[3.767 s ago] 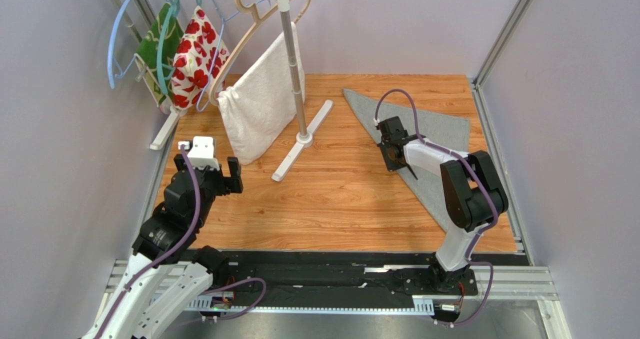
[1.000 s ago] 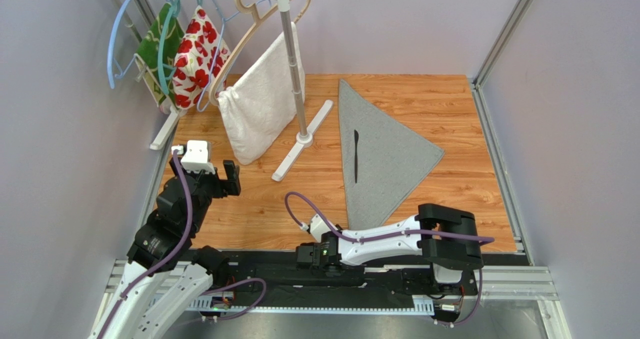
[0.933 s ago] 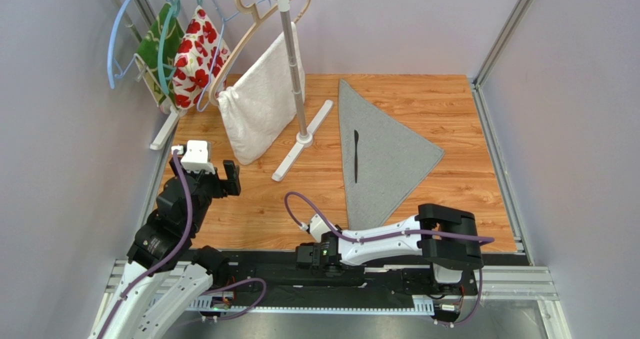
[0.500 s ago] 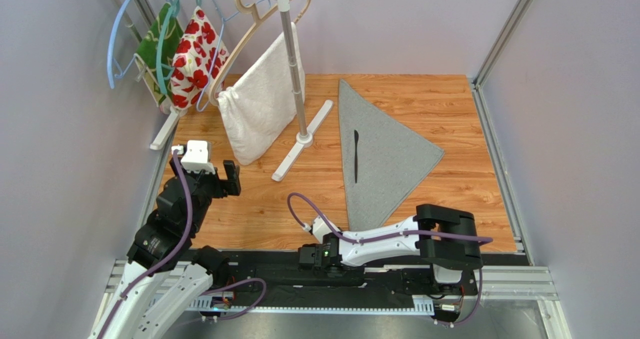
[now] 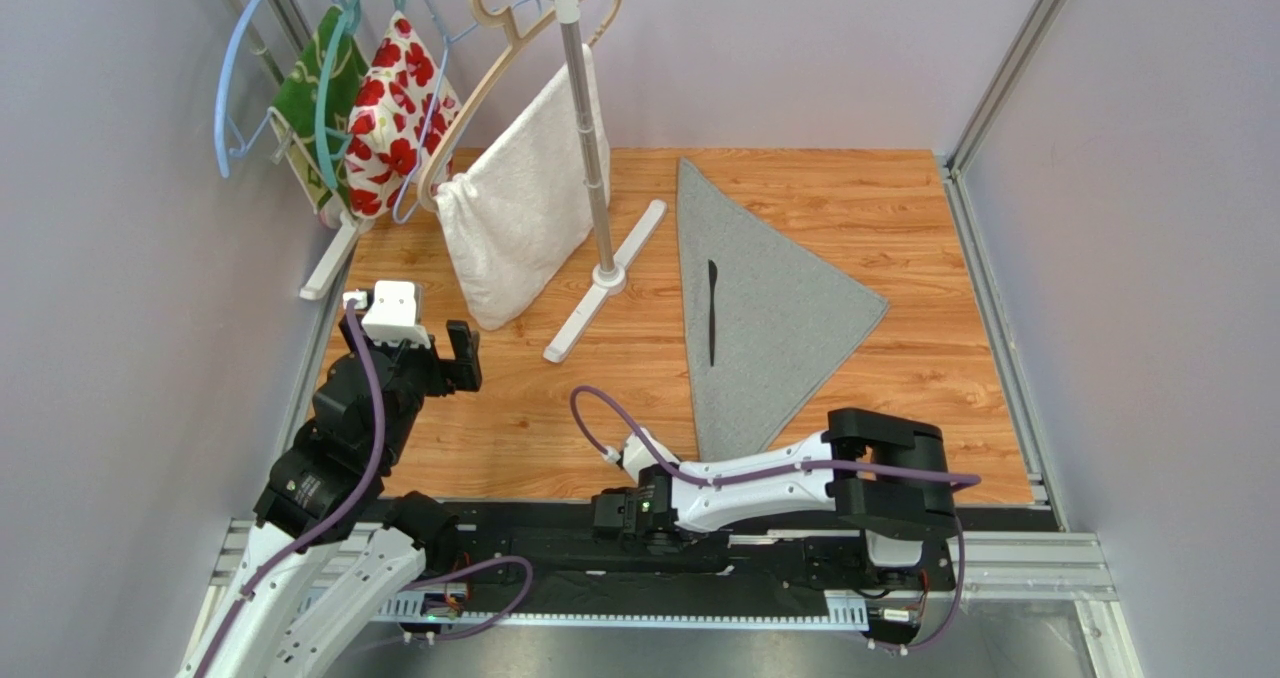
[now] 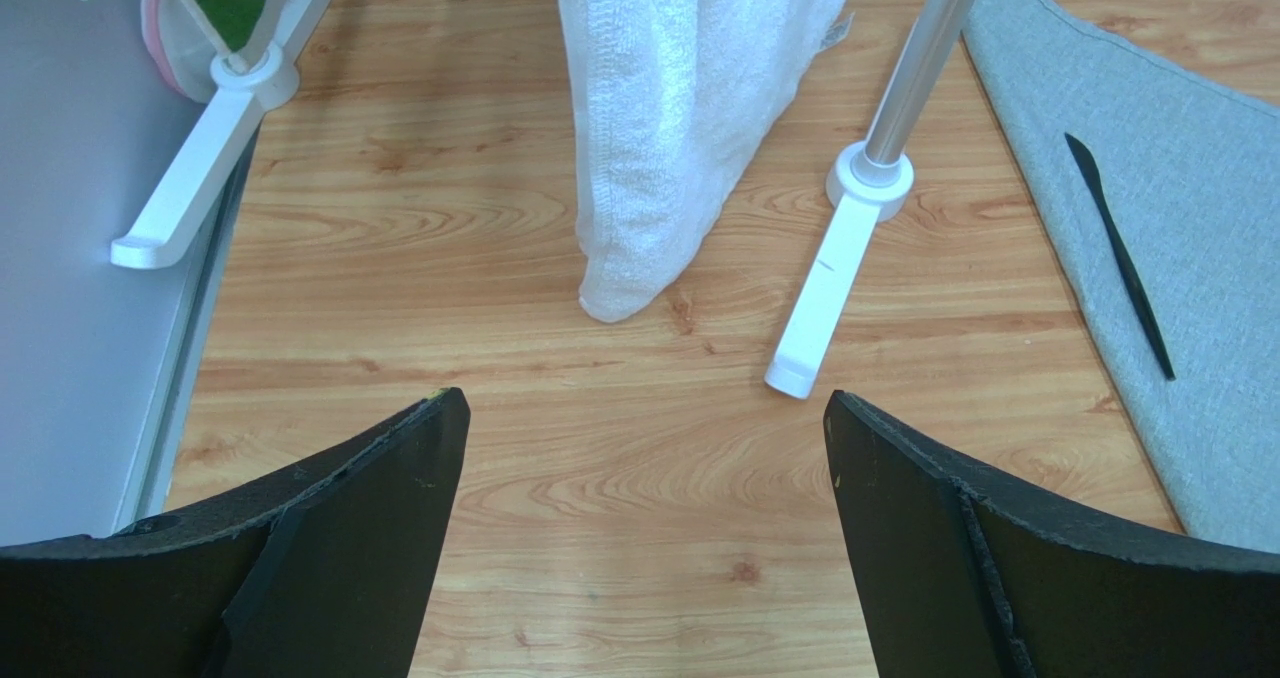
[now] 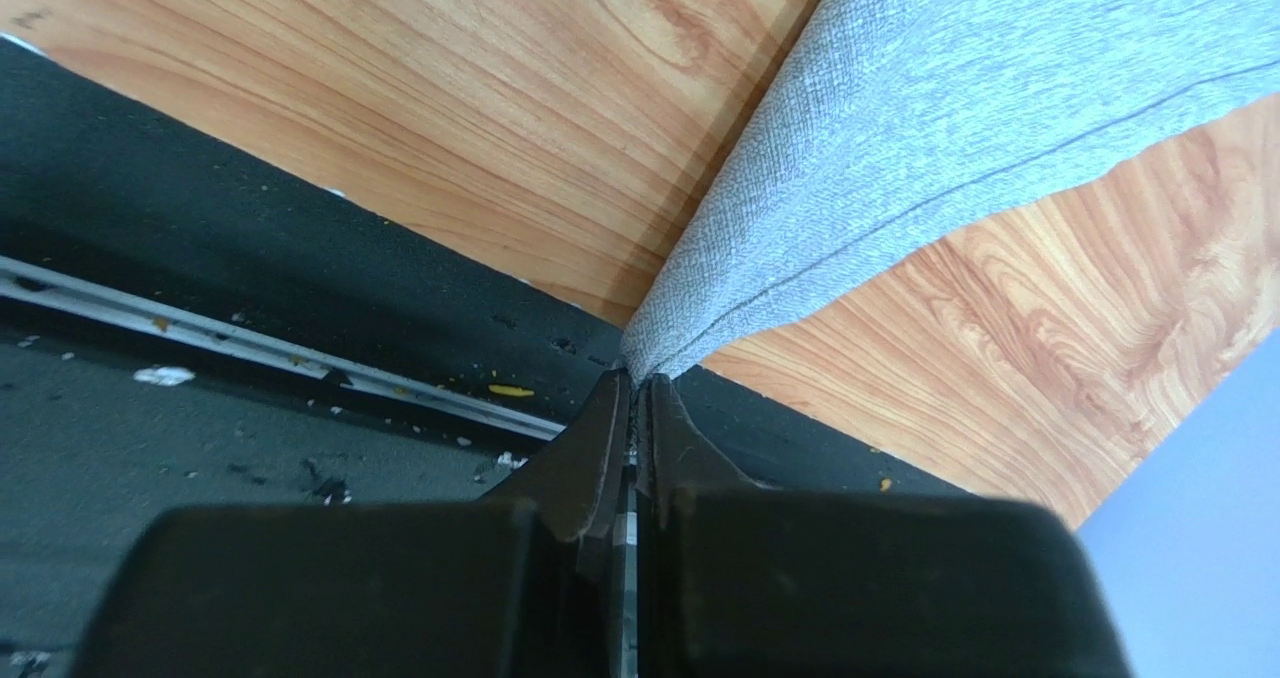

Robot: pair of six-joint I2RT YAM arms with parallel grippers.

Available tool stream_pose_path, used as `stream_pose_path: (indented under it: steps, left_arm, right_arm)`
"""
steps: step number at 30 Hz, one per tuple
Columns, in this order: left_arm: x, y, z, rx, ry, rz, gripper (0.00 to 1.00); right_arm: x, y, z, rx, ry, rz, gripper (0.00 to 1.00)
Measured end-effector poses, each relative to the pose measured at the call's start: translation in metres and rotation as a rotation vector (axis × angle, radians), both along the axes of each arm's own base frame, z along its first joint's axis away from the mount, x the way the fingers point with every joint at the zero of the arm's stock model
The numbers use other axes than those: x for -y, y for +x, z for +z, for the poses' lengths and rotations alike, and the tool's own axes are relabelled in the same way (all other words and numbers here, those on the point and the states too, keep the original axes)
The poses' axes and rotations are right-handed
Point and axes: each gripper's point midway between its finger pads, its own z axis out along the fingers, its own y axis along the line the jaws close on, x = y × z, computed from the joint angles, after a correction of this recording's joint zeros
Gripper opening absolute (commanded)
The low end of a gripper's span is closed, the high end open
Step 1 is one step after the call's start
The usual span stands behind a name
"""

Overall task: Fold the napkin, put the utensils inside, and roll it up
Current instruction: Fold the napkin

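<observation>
The grey napkin (image 5: pixel 784 311) lies folded into a triangle on the right half of the wooden table, its long point reaching the front edge. A slim black knife-like utensil (image 5: pixel 712 314) rests on it near the left fold. My right gripper (image 7: pixel 637 383) is shut on the napkin's near corner (image 7: pixel 932 123), over the black base rail. In the top view that gripper (image 5: pixel 661 498) sits low at the front edge, its tips hidden under the arm. My left gripper (image 5: pixel 446 360) hovers open over bare wood on the left, far from the napkin (image 6: pixel 1202 198) and utensil (image 6: pixel 1120 251).
A white rack stands at the back left with a white towel (image 5: pixel 519 206), a red-flowered fabric (image 5: pixel 388 108) and hangers. Its foot (image 6: pixel 834 281) reaches toward the napkin's left edge. Walls close in on both sides of the table.
The right gripper's jaws have shut on the napkin's near corner. Earlier the right arm was far out over the napkin; the napkin now lies turned, with the utensil on it. The left arm holds still.
</observation>
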Motion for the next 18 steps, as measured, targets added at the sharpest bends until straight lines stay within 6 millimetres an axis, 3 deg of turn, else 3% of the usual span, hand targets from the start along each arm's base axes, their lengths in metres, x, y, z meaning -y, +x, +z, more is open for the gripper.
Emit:
stream_pose_path:
  steps: [8,11,18]
  left_arm:
    - [0.0,-0.001,0.001,0.007,-0.004,-0.001,0.98]
    - [0.0,-0.001,0.002,0.009,-0.005,-0.002,0.98]
    - [-0.001,-0.001,0.002,0.01,-0.005,-0.001,0.98]
  right_arm:
    - [-0.011,0.019,0.031,0.063,-0.015,0.015,0.0]
    - [-0.005,0.042,0.04,0.102,-0.029,-0.011,0.0]
    - [0.012,0.117,0.063,0.201,-0.063,-0.094,0.0]
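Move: My right hand has the napkin's near corner pinched at the table's front edge. The knife it is to be folded towards lies about 20 cm ahead and 3 cm to the right, roughly 1 cm lower. The napkin's far corner is some 36 cm ahead in line with me, its right corner 20 cm ahead and 21 cm right; the rack's white foot is about 23 cm ahead, 8 cm left. From my left hand, the knife is roughly 5 cm ahead, 25 cm right and 25 cm below. Keeping my right fingers shut on the near corner, I lift it a couple of centimetres off the front edge, then sweep it forward over the napkin towards the knife, still rising: about 11 cm forward and 6 cm up in all, gathering speed. My fingertips swing forward and up by some 10 degrees on the way. ##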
